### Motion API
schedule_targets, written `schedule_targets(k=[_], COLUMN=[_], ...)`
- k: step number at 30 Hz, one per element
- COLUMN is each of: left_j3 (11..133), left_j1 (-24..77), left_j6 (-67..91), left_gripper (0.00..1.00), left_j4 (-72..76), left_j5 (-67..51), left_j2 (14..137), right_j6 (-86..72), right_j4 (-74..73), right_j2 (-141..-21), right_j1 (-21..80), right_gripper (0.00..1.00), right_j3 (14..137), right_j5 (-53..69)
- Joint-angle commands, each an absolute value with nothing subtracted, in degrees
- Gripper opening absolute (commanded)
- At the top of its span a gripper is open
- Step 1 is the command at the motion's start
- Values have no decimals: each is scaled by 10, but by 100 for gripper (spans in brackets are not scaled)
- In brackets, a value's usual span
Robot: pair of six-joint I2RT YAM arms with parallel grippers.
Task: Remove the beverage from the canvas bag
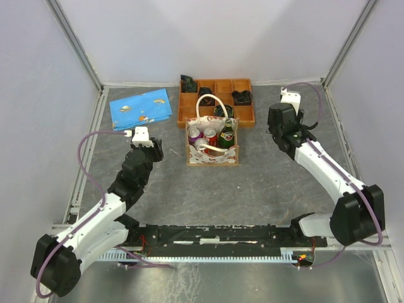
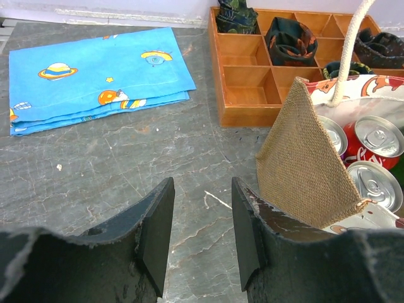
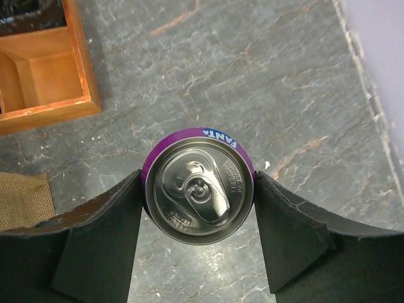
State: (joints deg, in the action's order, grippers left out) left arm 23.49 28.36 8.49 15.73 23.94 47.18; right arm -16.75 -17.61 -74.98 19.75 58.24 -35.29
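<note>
The canvas bag (image 1: 213, 153) stands upright at mid-table in front of the tray, handles up. It holds two red cans (image 1: 210, 136), a purple-topped can (image 1: 195, 134) and a green bottle (image 1: 226, 134). In the left wrist view its woven side (image 2: 303, 164) and can tops (image 2: 377, 135) show at the right. My right gripper (image 3: 197, 190) is shut on a purple Fanta can (image 3: 199, 189), held upright above the bare table to the right of the bag; the gripper also shows in the top view (image 1: 287, 137). My left gripper (image 2: 202, 221) (image 1: 151, 149) is open and empty, just left of the bag.
An orange wooden compartment tray (image 1: 216, 117) with dark rolled items stands behind the bag; its corner shows in the right wrist view (image 3: 76, 104). A folded blue cloth with planets (image 1: 140, 108) lies at the back left. Enclosure walls and metal rails edge the table.
</note>
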Motion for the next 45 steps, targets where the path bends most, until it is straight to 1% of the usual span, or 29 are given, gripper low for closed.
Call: schedule_targets(k=[1,7,21,24,26,27,29,32,33,34,35,36,37,38,41,45], left_j3=[232,235,235,234,234,233,233,233,233,233,233,233,233,234,234,232], left_j1=[284,284,284,283,284,283,284,283,283,283,283,283,283,283,283,283], left_j6=[88,87,90,89,89,90,90,91,91,91,92,92,93,93,95,95], left_gripper=[49,49,49,49,49,49,49,49,49,49,49,49,49,49,49,49], left_j4=[166,166,168,168,168,168,168,168,168,169,169,170,171,171,172,172], left_j5=[251,250,247,247,247,248,248,247,247,246,246,246,245,244,243,243], left_j2=[458,463,478,477,476,476,475,474,474,475,476,477,478,479,480,478], right_j6=[-200,-219,-221,-223,-226,-227,-231,-238,-240,-241,-240,-239,-239,-238,-233,-225], right_j4=[-123,-90,-46,-48,-50,-51,-54,-64,-68,-70,-72,-74,-76,-78,-82,-88], right_j2=[-770,-791,-818,-830,-834,-835,-835,-830,-827,-824,-821,-819,-816,-815,-810,-802], right_j1=[189,187,187,188,187,187,188,187,187,187,187,187,187,187,187,187], right_gripper=[0,0,0,2,5,8,18,41,50,65,71,73,88,93,99,99], right_j3=[579,543,510,510,508,508,505,505,505,505,505,506,508,509,514,526], right_j5=[-322,-282,-270,-269,-269,-269,-269,-277,-279,-281,-282,-282,-283,-283,-283,-286])
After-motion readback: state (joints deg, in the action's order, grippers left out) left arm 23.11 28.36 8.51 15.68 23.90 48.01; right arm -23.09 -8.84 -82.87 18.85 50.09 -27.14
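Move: The right hand still grips the purple Fanta can above bare table; the spot for it lies some 17 cm below, about 2 cm left, level ahead. From that hand the canvas bag stands about 26 cm left and 3 cm ahead, the wooden tray about 24 cm left and 20 cm ahead. From the left hand the spot lies roughly 45 cm right, 6 cm ahead and 17 cm below. The right hand lowers the Fanta can about 9 cm onto the bare table, then opens and lets go. ##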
